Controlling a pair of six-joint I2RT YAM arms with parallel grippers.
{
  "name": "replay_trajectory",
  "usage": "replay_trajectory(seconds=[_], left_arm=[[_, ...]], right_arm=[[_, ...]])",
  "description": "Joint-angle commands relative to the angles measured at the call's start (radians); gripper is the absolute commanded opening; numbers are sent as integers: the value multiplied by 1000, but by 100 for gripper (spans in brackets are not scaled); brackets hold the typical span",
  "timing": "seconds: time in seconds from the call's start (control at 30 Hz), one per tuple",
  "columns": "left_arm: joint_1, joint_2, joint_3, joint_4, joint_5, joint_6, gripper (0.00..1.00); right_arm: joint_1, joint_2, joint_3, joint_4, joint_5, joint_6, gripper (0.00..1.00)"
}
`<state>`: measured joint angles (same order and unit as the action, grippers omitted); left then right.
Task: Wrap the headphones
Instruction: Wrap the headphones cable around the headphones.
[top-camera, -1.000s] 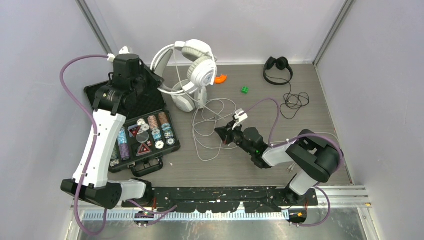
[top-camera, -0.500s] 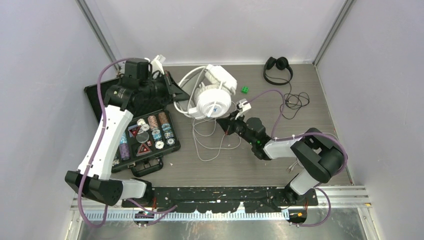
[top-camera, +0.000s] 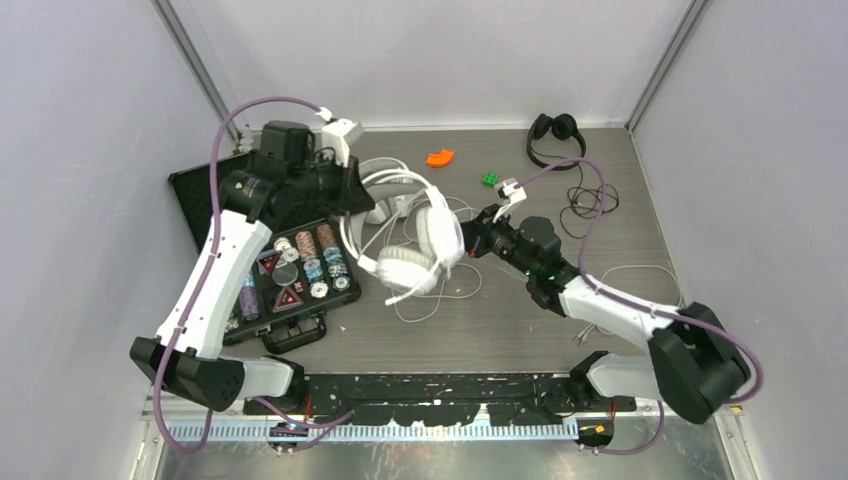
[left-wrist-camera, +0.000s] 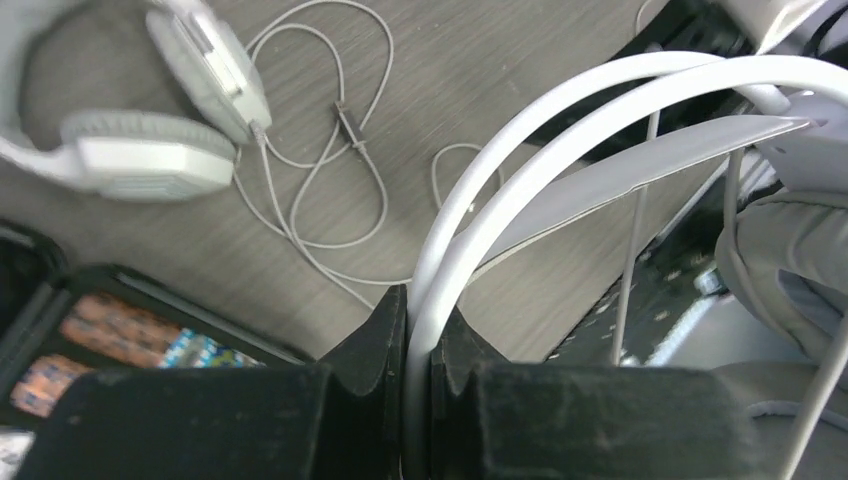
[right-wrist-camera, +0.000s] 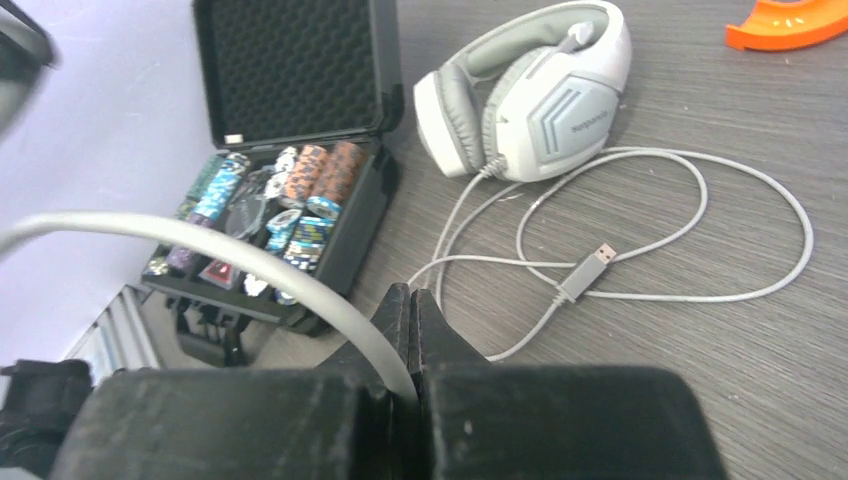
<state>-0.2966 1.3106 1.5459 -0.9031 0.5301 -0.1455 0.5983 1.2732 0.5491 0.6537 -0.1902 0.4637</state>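
Note:
My left gripper (top-camera: 352, 190) is shut on the headband (left-wrist-camera: 560, 120) of a white over-ear headset (top-camera: 420, 250) and holds it above the table, ear cups hanging toward the middle. My right gripper (top-camera: 478, 241) is shut on that headset's white cable (right-wrist-camera: 200, 235), just right of the cups. A second, pale grey headset (right-wrist-camera: 545, 90) lies on the table behind, partly hidden in the top view (top-camera: 383, 178), its cable and USB plug (right-wrist-camera: 592, 264) looped beside it. The small black headphones (top-camera: 556, 136) lie at the back right with their black cable (top-camera: 590, 202).
An open black case of poker chips (top-camera: 290, 270) sits on the left below my left arm. An orange piece (top-camera: 439, 157) and a green block (top-camera: 489, 179) lie near the back. Loose white cable loops (top-camera: 440, 300) lie at the centre.
My left gripper has swung the white headset from the back toward the table's middle. My right gripper has moved back and to the right, still shut on the cable.

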Motion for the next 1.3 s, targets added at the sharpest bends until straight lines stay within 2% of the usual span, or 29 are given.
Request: replay_trajectory(seconds=[0.0,0.1,0.17,0.37,0.57,0.77,1.03,1.27], left_arm=[[-153,-46,2,10,-48,398,0],[-249,-55,-17,19,-192,537,0],[-276,-54,-20,32,-252,583,0],[-316,-67,-54,98,-405,647,0],[-323,-101,-114,206,-511,635,0],[-324,-125,-134,219,-592,572,0],[-328,-142,-155,225,-713,458,0],[-331,-168,-187,245,-764,448,0]], right_arm=[[-6,-122,82,-241,-72,-11,0],[-7,-183,116,-374,-114,-29,0],[-6,-225,141,-486,-148,-39,0],[-6,-322,227,-750,-245,-58,0],[-8,-309,343,-901,-298,-46,0],[-7,-278,408,-878,-382,39,0],[-7,-214,424,-677,-529,236,0],[-6,-164,454,-565,-557,343,2]])
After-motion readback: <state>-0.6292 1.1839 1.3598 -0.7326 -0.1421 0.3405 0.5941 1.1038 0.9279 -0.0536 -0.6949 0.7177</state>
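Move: The left hand still grips the held headset's headband; its ear cups, around which the cable is to go, lie about 12 cm to that hand's right, 7 cm back and 6 cm below. From the right hand, pinching the cable, the cups are roughly 8 cm back, 6 cm left and 8 cm above. The table headset lies some 17 cm ahead of the left hand, 4 cm right and 27 cm below; the chip case is about 16 cm left of that hand, 3 cm back and 28 cm below. The right hand keeps the cable pinched and carries it back and up, each about 10 cm, from below and beyond the cups to the outer side of the nearer cup, drifting a little right and then left at the end, while its fingers turn counter-clockwise and tip down by some 25 degrees. The left hand keeps its hold on the headband and rolls about 45 degrees, its left side rising, dipping some 4 cm right and slightly back before returning left to finish close to where it began and a little lower, so that the headset turns against the cable. ##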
